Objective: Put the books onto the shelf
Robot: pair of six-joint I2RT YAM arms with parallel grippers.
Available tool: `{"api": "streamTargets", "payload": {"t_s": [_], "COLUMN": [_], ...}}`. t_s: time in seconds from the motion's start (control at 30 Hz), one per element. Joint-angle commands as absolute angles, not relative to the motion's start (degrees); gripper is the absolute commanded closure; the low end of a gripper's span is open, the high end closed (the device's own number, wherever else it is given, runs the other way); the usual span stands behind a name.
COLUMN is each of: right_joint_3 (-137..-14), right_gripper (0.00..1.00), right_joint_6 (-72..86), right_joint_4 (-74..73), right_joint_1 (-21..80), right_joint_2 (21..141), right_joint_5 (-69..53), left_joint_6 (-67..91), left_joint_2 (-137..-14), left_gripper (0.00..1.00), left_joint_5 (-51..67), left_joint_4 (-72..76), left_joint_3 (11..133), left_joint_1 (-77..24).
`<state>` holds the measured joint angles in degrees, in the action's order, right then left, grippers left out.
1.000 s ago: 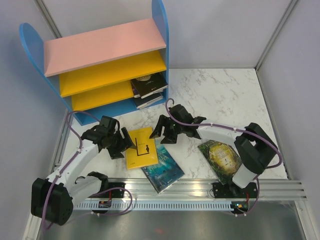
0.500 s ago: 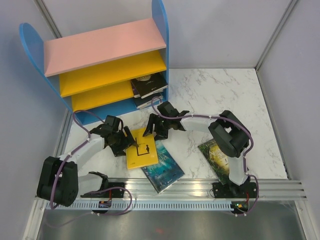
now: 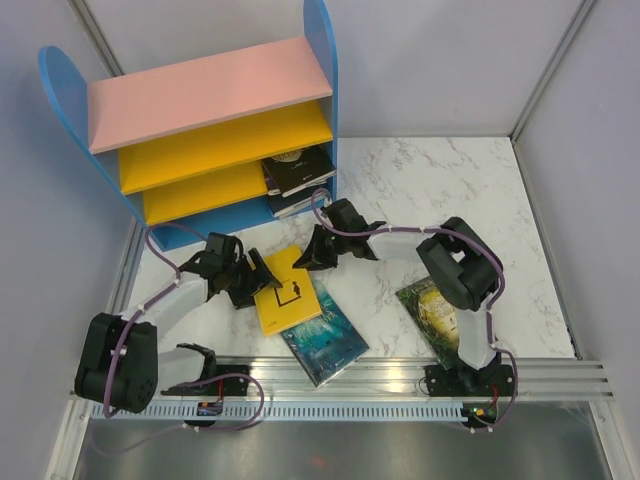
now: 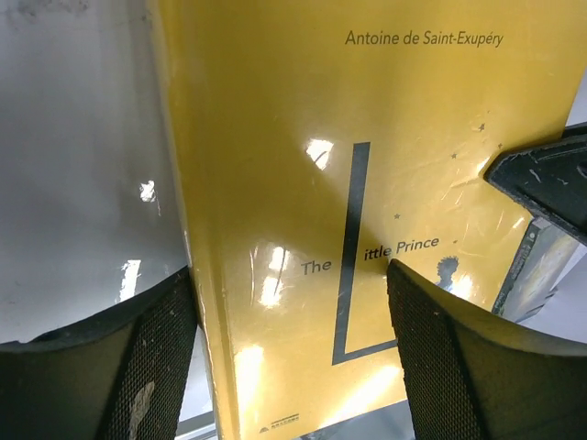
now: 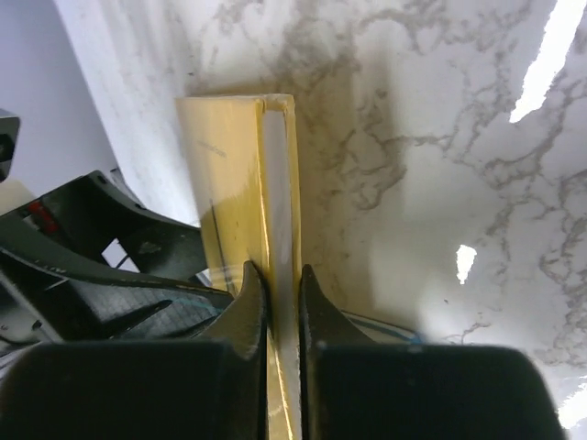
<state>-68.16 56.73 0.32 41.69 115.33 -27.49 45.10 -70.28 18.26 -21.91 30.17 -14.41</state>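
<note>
A yellow book (image 3: 288, 296), "The Little Prince" (image 4: 348, 183), lies tilted on the marble table in front of the shelf (image 3: 210, 92). My right gripper (image 3: 309, 261) is shut on its right edge, the jaws pinching cover and pages (image 5: 282, 275). My left gripper (image 3: 250, 282) stands open at the book's spine side (image 4: 289, 270); one finger (image 4: 160, 348) is off the spine, the other hangs over the cover. A teal book (image 3: 325, 340) lies partly under the yellow one. A green-gold book (image 3: 443, 312) lies at the right. Dark books (image 3: 298, 172) lie in the shelf's right end.
The shelf's blue side panel (image 3: 322, 60) rises just behind the right gripper. Grey walls close in the table on the left, back and right. An aluminium rail (image 3: 400, 385) runs along the near edge by the arm bases.
My right gripper has shut on the yellow book's right edge, turning the book a little. My left gripper stayed open by the spine, shifting slightly.
</note>
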Motion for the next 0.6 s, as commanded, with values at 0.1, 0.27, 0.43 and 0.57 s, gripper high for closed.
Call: {"api": "streamTargets", "payload": {"t_s": [0.1,0.27,0.43,0.57], "right_joint_3": [-65.3,-56.8,-52.5,-51.2], "right_gripper": [1.0,1.0,1.0,1.0], "right_joint_6": [62.1,67.0,69.2,70.7], "right_joint_4": [9.8,19.2,20.9,20.9], "right_joint_1": [43.2,39.8,36.2,34.6], "right_joint_2": [108.8,100.6,93.8,88.6], "right_joint_5": [-31.4,-34.1,-35.1,-35.3], "left_joint_6": [44.0,44.5,45.9,48.7], "left_joint_2": [-64.4,-59.4,-52.7,-48.3], "left_gripper": [0.2,0.19,0.18,0.17], "left_joint_5": [23.7,22.9,22.3,22.5], "left_joint_4": [-18.6,-24.4,-27.5,-28.4], "left_joint_3": [30.2,32.5,34.2,35.0], "left_joint_1": [-15.6,-14.9,-14.0,-13.3]}}
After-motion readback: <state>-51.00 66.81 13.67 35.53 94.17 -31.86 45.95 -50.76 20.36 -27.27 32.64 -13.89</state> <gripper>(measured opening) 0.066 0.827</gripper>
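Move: The right hand already pinches the yellow Little Prince book by its right edge; the book's middle lies about 7 cm back and 4 cm left of that hand, about 1 cm lower. The blue Verne book's middle is some 19 cm back and 5 cm right of it, and the stack of shelved books about 22 cm ahead, 1 cm left, 3 cm up. From the left hand, the yellow book's middle is 6 cm right, level fore and aft, 2 cm below. Upward, the right hand lifts the yellow book about 10 cm, keeping its pinch on the right edge, then also draws some 5 cm to the right while its fingers tilt flatter and turn slightly clockwise. The left hand rises alongside by about 8 cm at the spine side, its fingers staying open and their tips tilting forward about 15 degrees. ##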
